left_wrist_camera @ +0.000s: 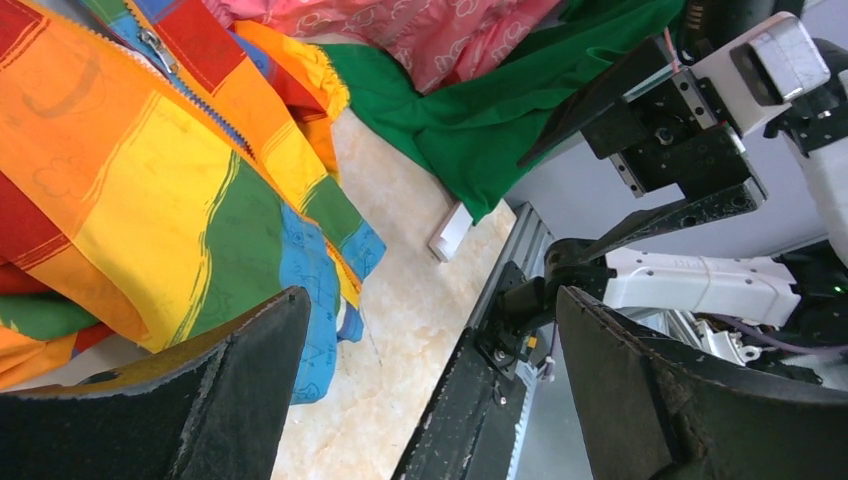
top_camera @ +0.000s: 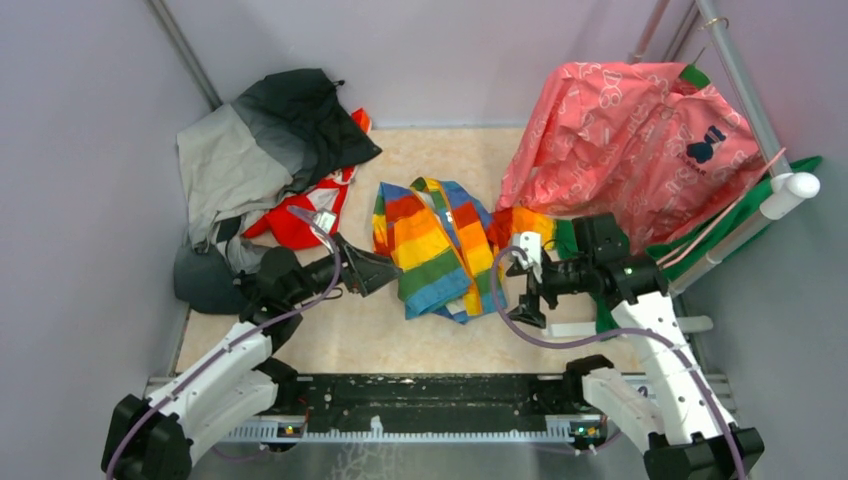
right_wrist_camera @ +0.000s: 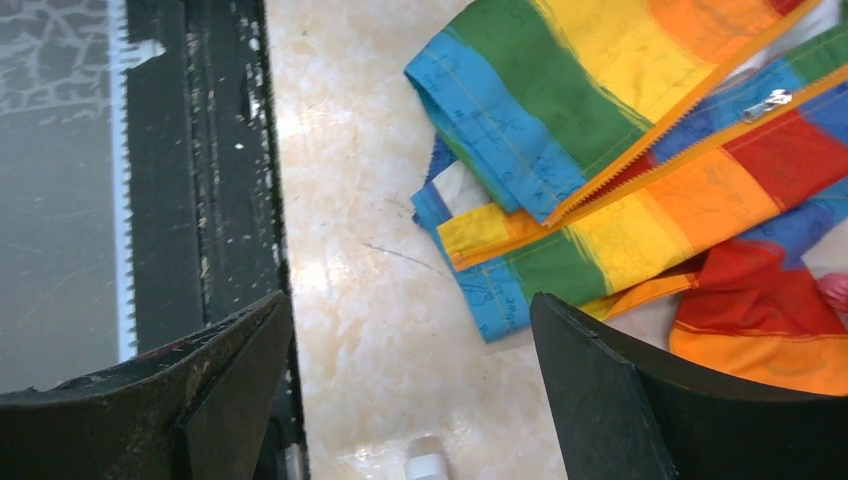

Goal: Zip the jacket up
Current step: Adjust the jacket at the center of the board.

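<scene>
The rainbow-striped jacket (top_camera: 430, 250) lies crumpled in the middle of the table, its blue hem toward the near edge. Its orange zipper (right_wrist_camera: 640, 150) runs diagonally in the right wrist view, with a silver pull (right_wrist_camera: 765, 103) partway up. In the left wrist view the jacket (left_wrist_camera: 150, 190) fills the upper left, and its pull (left_wrist_camera: 150, 40) shows near the top. My left gripper (top_camera: 388, 272) stands open just left of the jacket, holding nothing (left_wrist_camera: 430, 300). My right gripper (top_camera: 524, 295) is open just right of the hem, over bare table (right_wrist_camera: 410, 305).
A grey-and-black jacket (top_camera: 260, 150) is heaped at the back left over a red item (top_camera: 295, 225). A pink patterned garment (top_camera: 620, 140) hangs at the back right above green cloth (top_camera: 740, 220). A black rail (top_camera: 420, 395) runs along the near edge. A small white object (right_wrist_camera: 425, 465) lies below the right gripper.
</scene>
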`<state>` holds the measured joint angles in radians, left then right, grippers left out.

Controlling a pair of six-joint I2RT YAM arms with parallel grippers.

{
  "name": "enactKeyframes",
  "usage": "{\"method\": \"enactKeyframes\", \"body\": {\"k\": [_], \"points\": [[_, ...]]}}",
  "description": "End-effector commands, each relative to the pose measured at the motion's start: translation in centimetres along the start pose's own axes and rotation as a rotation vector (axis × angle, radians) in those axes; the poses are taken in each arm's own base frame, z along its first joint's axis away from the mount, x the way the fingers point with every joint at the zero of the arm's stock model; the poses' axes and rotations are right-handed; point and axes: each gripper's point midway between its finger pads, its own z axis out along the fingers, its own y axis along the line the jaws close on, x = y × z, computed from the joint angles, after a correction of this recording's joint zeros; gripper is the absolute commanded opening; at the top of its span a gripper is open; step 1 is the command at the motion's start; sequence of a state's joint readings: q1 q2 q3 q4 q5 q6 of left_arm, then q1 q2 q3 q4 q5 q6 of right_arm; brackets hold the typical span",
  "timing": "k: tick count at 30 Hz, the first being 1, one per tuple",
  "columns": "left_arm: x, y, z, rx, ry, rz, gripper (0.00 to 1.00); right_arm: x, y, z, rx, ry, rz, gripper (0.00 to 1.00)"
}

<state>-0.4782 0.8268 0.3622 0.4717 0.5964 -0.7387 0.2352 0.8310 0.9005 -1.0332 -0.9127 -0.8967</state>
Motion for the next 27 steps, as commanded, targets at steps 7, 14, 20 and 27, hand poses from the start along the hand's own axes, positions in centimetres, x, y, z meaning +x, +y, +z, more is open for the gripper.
{"method": "enactKeyframes", "body": {"k": [7,14,20,27], "points": [[-1.4,-2.9,-1.6,0.051,-0.082,-0.045,0.97,0.1,3.1,0.3,-0.171,0.136,-0.074,0.89],[-2.9,-3.9,-2.1,0.023,-0.107,-0.033,0.97,-5.5,1.7,1.0,-0.168,0.041,-0.096,0.90],[-2.7,-3.3,-2.1,-0.014,-0.098,-0.066,0.97,-7.9,-2.4,2.6,-0.016,0.064,-0.096,0.89],[-2.4,-2.2,-1.8,-0.046,-0.103,-0.093,0.97,-10.9,-4.4,4.1,0.050,0.030,-0.052,0.88]]}}
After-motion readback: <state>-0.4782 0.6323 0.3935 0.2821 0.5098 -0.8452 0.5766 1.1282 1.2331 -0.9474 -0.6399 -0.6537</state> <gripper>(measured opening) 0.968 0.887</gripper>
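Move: The open rainbow jacket lies on the board between my hands, its middle about 14 cm to the left of my right hand, 8 cm ahead and some 17 cm below. From that hand the zip pull is roughly 15 cm ahead and 12 cm left, and the orange-red sleeve 14 cm ahead and 5 cm right. From my left hand the jacket's middle is about 12 cm right, 4 cm ahead and 19 cm down. I first draw my open right hand back about 3 cm, then swing it left and forward over the near right part of the jacket, climbing as I go, to finish some 6 cm farther left and 4 cm higher. Its wrist turns about 10 degrees counter-clockwise and then mostly back. Meanwhile I lift my open left hand about 3 cm, easing it slightly left, away from the jacket. ##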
